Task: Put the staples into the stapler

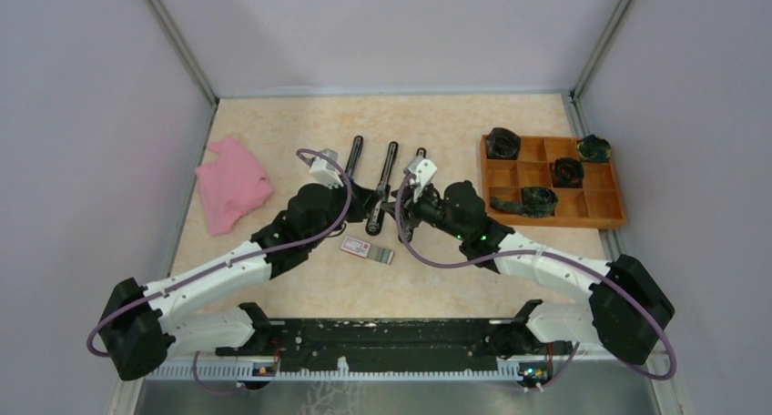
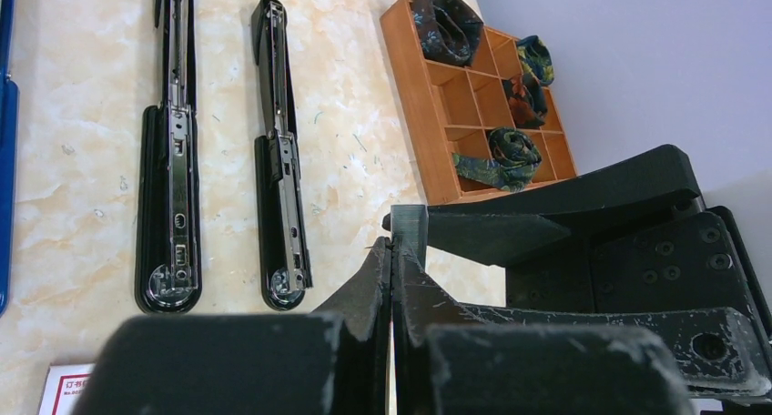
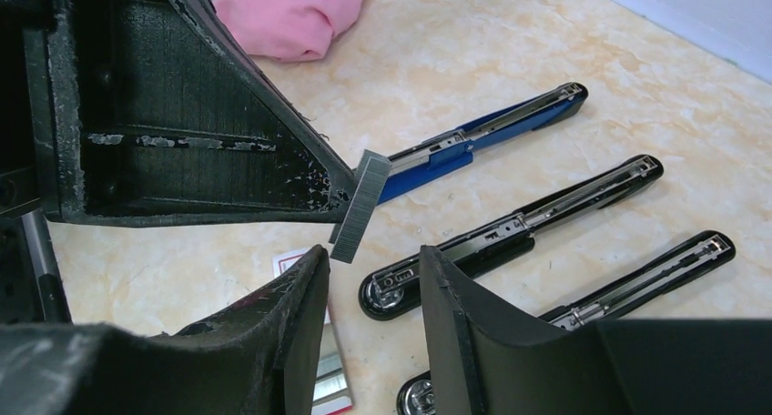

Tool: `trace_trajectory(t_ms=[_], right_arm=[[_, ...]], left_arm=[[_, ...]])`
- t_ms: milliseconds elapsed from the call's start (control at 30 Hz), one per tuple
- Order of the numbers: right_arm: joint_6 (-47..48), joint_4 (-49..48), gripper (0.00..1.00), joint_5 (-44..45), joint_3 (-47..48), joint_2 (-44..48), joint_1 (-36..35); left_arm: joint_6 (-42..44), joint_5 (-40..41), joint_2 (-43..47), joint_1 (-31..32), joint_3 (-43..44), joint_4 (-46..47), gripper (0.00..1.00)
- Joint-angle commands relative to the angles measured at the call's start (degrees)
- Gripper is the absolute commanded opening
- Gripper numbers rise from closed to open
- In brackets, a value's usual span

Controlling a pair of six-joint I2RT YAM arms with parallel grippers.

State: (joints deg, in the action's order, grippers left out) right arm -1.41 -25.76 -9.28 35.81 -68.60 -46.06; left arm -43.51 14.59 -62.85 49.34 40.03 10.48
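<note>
Three staplers lie opened flat on the table: a blue one [image 3: 482, 133] and two black ones [image 3: 528, 228] [image 3: 637, 278]. My left gripper [image 2: 392, 244] is shut on a short grey strip of staples [image 3: 360, 206], which sticks out of its fingertips above the table. My right gripper [image 3: 369, 269] is open right beside that strip, with nothing between its fingers. The strip hangs just above its left fingertip. The white staples box [image 1: 367, 249] with red print lies below both grippers, its tray slid out and showing metallic staples [image 3: 332, 379].
A wooden compartment tray [image 1: 555, 222] with rolled dark fabric pieces stands at the right. A pink cloth [image 1: 232, 183] lies at the left. Grey walls enclose the table on three sides.
</note>
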Motion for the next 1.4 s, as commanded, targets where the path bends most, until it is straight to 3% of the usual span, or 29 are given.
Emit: trace_trajectory(t_ms=[0,433,867,1000,1200,1367], right_arm=[[1.6,-3.1,0.41,1.6,3.6,0.0,-1.1],[1.5,-4.0,0.39,2.1,4.1,-0.4,-1.8],[2.5,-4.0,0.11,3.8,3.7,-0.7,-2.0],[4.8,-2.3,0.07,4.6,4.0,-0.6,-2.0],[11.3,2.9,0.03,5.0,5.0,-0.4,-1.9],[17.1,4.9,0.03,3.5,5.1,0.1,-1.9]], left_arm=[[-0.1,-0.6,-0.6,-0.3,0.8,2.4,0.0],[-0.6,-1.3,-1.7,-0.4,0.7,3.2,0.0],[-1.3,-1.3,-0.1,-0.3,-0.9,2.6,0.0],[-1.5,-1.2,1.2,-0.3,-1.2,0.6,0.11],[0.7,-1.3,6.0,-0.4,-1.0,-5.3,0.37],[5.3,-6.0,6.1,-2.2,4.7,-14.7,0.45]])
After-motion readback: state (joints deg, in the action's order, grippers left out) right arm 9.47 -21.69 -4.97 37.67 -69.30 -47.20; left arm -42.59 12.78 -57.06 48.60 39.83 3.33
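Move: The staple strip is shut in the left fingertips, almost at that hand's point; the half-open right fingertips sit about 2 cm to its right and 1 cm nearer the base, so from the right hand the strip is some 2 cm left, 1 cm ahead and 1 cm up. About 19 cm below, counted from the left hand, the middle black stapler is 11 cm ahead, the right black stapler 10 cm ahead and 7 cm right, and the staple box 5 cm back and 4 cm left. The right hand eases up and forward by barely 1 cm and closes its fingers to pinch the lower end of the staple strip, while the left hand keeps its grip and drifts under 1 cm right towards it. With the right grip made, the left fingers open to nearly half and that hand backs off about 3 cm left and back towards its base; the right hand keeps hold, sinking about 1 cm with a slight drift right and forward and rolling some 10 degrees. ##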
